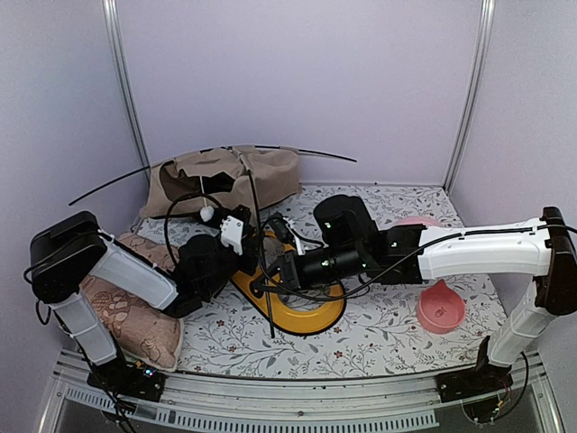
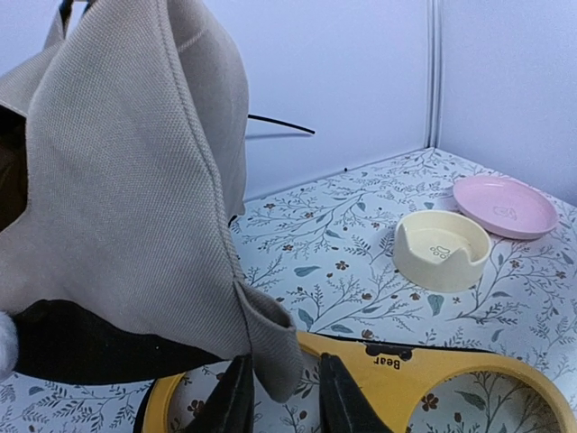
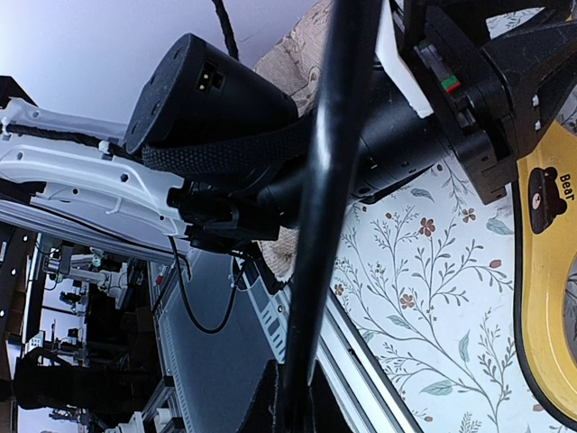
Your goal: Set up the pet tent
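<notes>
The pet tent (image 1: 225,180) lies crumpled at the back left as tan fabric, with thin black poles arcing above it and a white pompom (image 1: 207,214) in front. My left gripper (image 1: 243,227) is just in front of the tent. In the left wrist view a hanging corner of the tent fabric (image 2: 275,356) sits between its fingers (image 2: 347,401). The left gripper (image 2: 287,377) is narrowly open, with a gap showing beside the flap. My right gripper (image 1: 261,287) reaches in from the right, and in its wrist view the right gripper (image 3: 293,406) is shut on a black tent pole (image 3: 325,198).
A yellow double-bowl tray (image 1: 302,320) lies under both grippers. Farther right are a cream bowl (image 2: 442,248), a pink dish (image 2: 505,206) and a pink bowl (image 1: 441,307). A patterned cushion (image 1: 126,311) lies under the left arm. Walls close the back and sides.
</notes>
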`<state>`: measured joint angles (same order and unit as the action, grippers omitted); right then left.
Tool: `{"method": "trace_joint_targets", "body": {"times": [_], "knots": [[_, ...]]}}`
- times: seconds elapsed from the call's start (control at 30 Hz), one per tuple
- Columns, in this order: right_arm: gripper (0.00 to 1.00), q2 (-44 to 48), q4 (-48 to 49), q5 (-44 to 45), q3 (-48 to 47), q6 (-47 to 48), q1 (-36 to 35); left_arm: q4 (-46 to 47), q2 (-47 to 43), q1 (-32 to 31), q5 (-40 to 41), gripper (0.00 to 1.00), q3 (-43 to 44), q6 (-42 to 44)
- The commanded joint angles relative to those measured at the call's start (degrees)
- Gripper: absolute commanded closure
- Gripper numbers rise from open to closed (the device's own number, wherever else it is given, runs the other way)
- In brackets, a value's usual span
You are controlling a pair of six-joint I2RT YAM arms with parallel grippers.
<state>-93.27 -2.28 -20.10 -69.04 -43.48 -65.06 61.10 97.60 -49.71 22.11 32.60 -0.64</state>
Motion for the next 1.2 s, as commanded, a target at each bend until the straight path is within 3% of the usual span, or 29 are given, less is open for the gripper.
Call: {"method": "trace_joint_targets", "body": {"times": [0.0,0.3,0.5,0.7,1.17], "knots": [[1.0,0.9,2.5,3.0,-1.2,1.7,1.3,1.3,0.8,1.1,0.1,0.74,1.3,-0.3],[1.0,1.2,2.5,3.0,-1.0,1.6,1.3,1.0,1.3,1.3,-0.1,0.79,1.8,-0.4],[1.0,1.2,2.8,2.9,-1.0,1.4,1.3,0.8,0.5,1.4,-0.9,1.0,1.2,-0.5],[1.0,-0.9,4.1,0.2,-1.6,0.4,1.6,-0.1,-3.3,-0.7,-1.6,1.0,-2.0,-2.3],[1.0,-7.2,12.7,-12.1,-3.5,-4.9,6.4,-8.8,-17.4,-14.3,8.4,1.0,-11.6,-6.9]]}}
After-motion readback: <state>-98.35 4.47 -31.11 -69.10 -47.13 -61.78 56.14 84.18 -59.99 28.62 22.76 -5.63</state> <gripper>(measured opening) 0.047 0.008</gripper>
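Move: The tan corner flap of the pet tent hangs about 1 cm ahead of the left hand, between its half-open fingertips. The tent's body stands some 12 cm ahead and 10 cm left, the yellow Bear tray's middle about 2 cm back, 5 cm right and 15 cm below, the cream bowl 12 cm ahead and 25 cm right. The right hand holds the tent pole in its fingers; the flap lies about 15 cm ahead of that hand, level sideways and 6 cm lower. Barely creeping forward, the left fingers close fully on the corner flap and pinch it, then the hand draws straight back about 8 cm at nearly constant height, away from the tent's body, pulling the cloth with it. The right hand keeps its grip on the pole and only late eases a centimetre or so left and down, turning roughly 10 degrees. ##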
